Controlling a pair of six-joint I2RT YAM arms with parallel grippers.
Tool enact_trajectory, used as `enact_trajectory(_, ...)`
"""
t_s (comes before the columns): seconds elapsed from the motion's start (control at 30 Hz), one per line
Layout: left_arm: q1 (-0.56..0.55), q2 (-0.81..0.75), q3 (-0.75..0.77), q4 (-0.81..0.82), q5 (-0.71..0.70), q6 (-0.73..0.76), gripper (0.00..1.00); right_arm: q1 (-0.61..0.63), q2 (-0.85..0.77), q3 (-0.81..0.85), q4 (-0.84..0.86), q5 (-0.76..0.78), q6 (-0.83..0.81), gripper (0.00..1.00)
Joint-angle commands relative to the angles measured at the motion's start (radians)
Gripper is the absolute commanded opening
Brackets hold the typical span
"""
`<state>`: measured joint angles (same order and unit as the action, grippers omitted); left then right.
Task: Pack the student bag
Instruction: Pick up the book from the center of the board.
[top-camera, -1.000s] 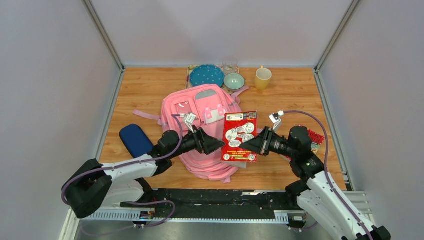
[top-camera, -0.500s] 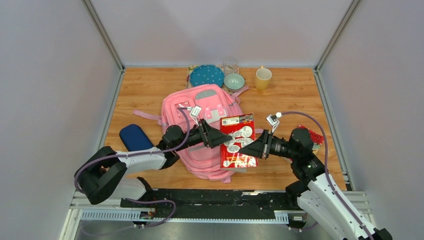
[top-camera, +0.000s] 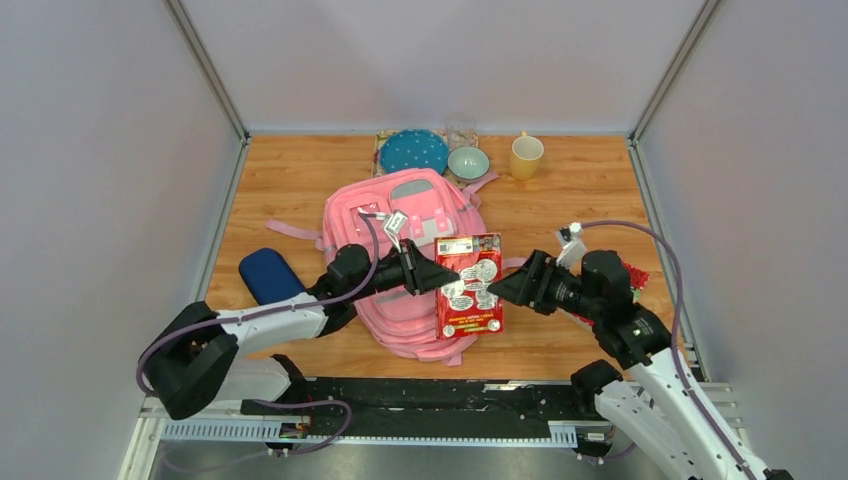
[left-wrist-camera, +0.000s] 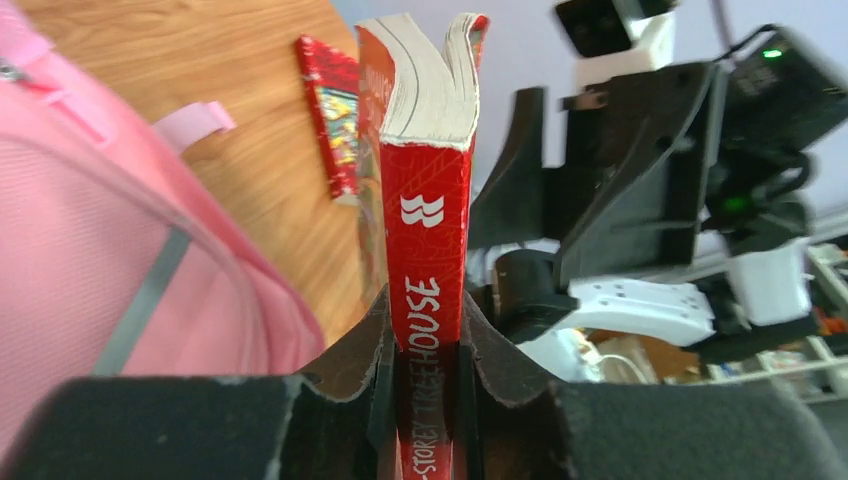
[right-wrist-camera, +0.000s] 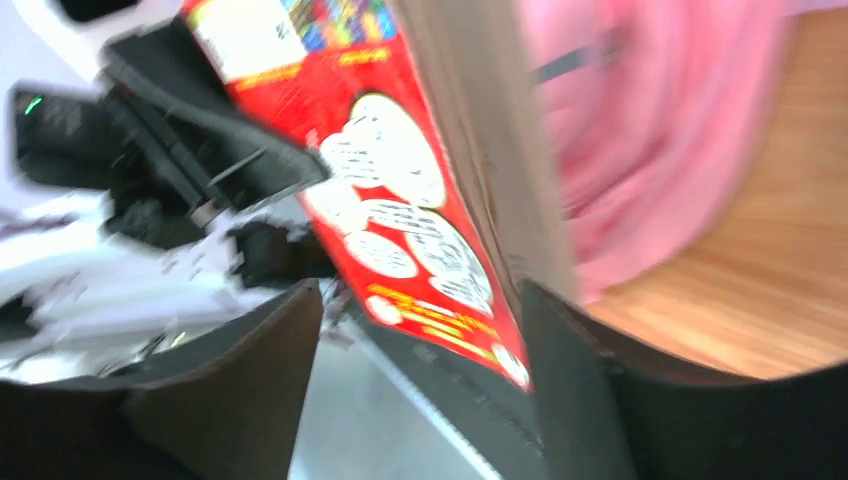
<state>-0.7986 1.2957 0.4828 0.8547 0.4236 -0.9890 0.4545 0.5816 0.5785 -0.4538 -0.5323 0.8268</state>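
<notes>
The pink student bag (top-camera: 400, 215) lies flat in the middle of the table. A red book (top-camera: 470, 285) lies flat, cover up, held in the air over the bag's right side. My left gripper (top-camera: 440, 272) is shut on its spine; in the left wrist view the red spine (left-wrist-camera: 425, 200) sits squeezed between both pads of that gripper (left-wrist-camera: 428, 340). My right gripper (top-camera: 500, 290) is open at the book's other edge. In its wrist view the book's cover (right-wrist-camera: 400, 200) leans between the spread jaws, close to the right finger (right-wrist-camera: 570, 370) and well apart from the left one (right-wrist-camera: 250, 370). The bag (right-wrist-camera: 650, 120) shows behind.
A navy pouch (top-camera: 270, 280) lies left of the bag. A second red book (top-camera: 630, 275) lies on the table by the right arm. A teal plate (top-camera: 413, 152), a bowl (top-camera: 468, 162), a glass (top-camera: 460, 130) and a yellow mug (top-camera: 526, 157) stand along the back edge.
My left gripper came in and shut on the book's spine. My right gripper, shut on the book before, opened and let go. The book shifted left over the bag.
</notes>
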Motion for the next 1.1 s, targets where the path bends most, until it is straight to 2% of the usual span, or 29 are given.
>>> enact_trajectory(0.0,0.006,-0.191,0.04,-0.265,-0.124,0.224,0.0,0.001,-0.101,0.118,-0.388,0.52,-0.032,0.82)
enact_trajectory(0.03,0.006,-0.22,0.045,-0.354,-0.147,0.249,0.0,0.001,-0.13,0.112,-0.391,0.572,-0.026,0.88)
enact_trajectory(0.1,0.007,-0.29,0.059,-0.416,-0.212,0.308,0.0,0.001,-0.224,0.066,-0.332,0.557,-0.009,0.9)
enact_trajectory(0.2,0.009,-0.352,0.073,-0.489,-0.275,0.34,0.0,0.0,-0.275,-0.011,-0.229,0.422,0.049,0.91)
enact_trajectory(0.23,0.009,-0.361,0.074,-0.505,-0.285,0.343,0.0,0.001,-0.278,-0.031,-0.198,0.332,0.069,0.91)
enact_trajectory(0.33,0.01,-0.394,0.068,-0.488,-0.322,0.332,0.0,0.003,-0.247,-0.1,-0.073,0.165,0.132,0.91)
enact_trajectory(0.4,0.01,-0.407,0.048,-0.441,-0.35,0.31,0.0,0.018,-0.232,-0.12,-0.011,0.132,0.161,0.91)
enact_trajectory(0.6,0.01,-0.424,-0.026,-0.265,-0.422,0.24,0.0,0.116,-0.201,-0.141,0.121,0.164,0.23,0.91)
enact_trajectory(0.73,0.01,-0.414,-0.052,-0.131,-0.448,0.173,0.0,0.232,-0.146,-0.186,0.234,0.25,0.313,0.92)
enact_trajectory(0.9,0.009,-0.397,-0.096,0.015,-0.497,0.023,0.0,0.328,-0.048,-0.215,0.389,0.351,0.35,0.95)
enact_trajectory(1.07,0.007,-0.389,-0.148,0.07,-0.534,-0.138,0.0,0.389,-0.019,-0.235,0.562,0.431,0.368,0.98)
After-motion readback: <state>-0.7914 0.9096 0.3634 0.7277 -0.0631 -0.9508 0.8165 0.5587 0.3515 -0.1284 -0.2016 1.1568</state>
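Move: Ahead and to the left of the left hand, which already holds the book, lies the pink bag, its middle about 8 cm left, 6 cm forward and 14 cm below; from the right hand it is some 16 cm left, 7 cm forward. The book's middle is 3 cm right and 1 cm back of the left hand. The green bowl stands 30 cm forward and 6 cm right of that hand, the blue case 37 cm left, 2 cm forward, both 18 cm lower. Keeping its pinch on the book's spine edge, the left hand carries it about 8 cm left, then also up and forward over the bag, turning nearly 30 degrees counter-clockwise. The right hand, already opening, spreads wide and darts some 6 cm right, clear of the book, then swings back left 11 cm and sinks a little towards the bag, empty. ##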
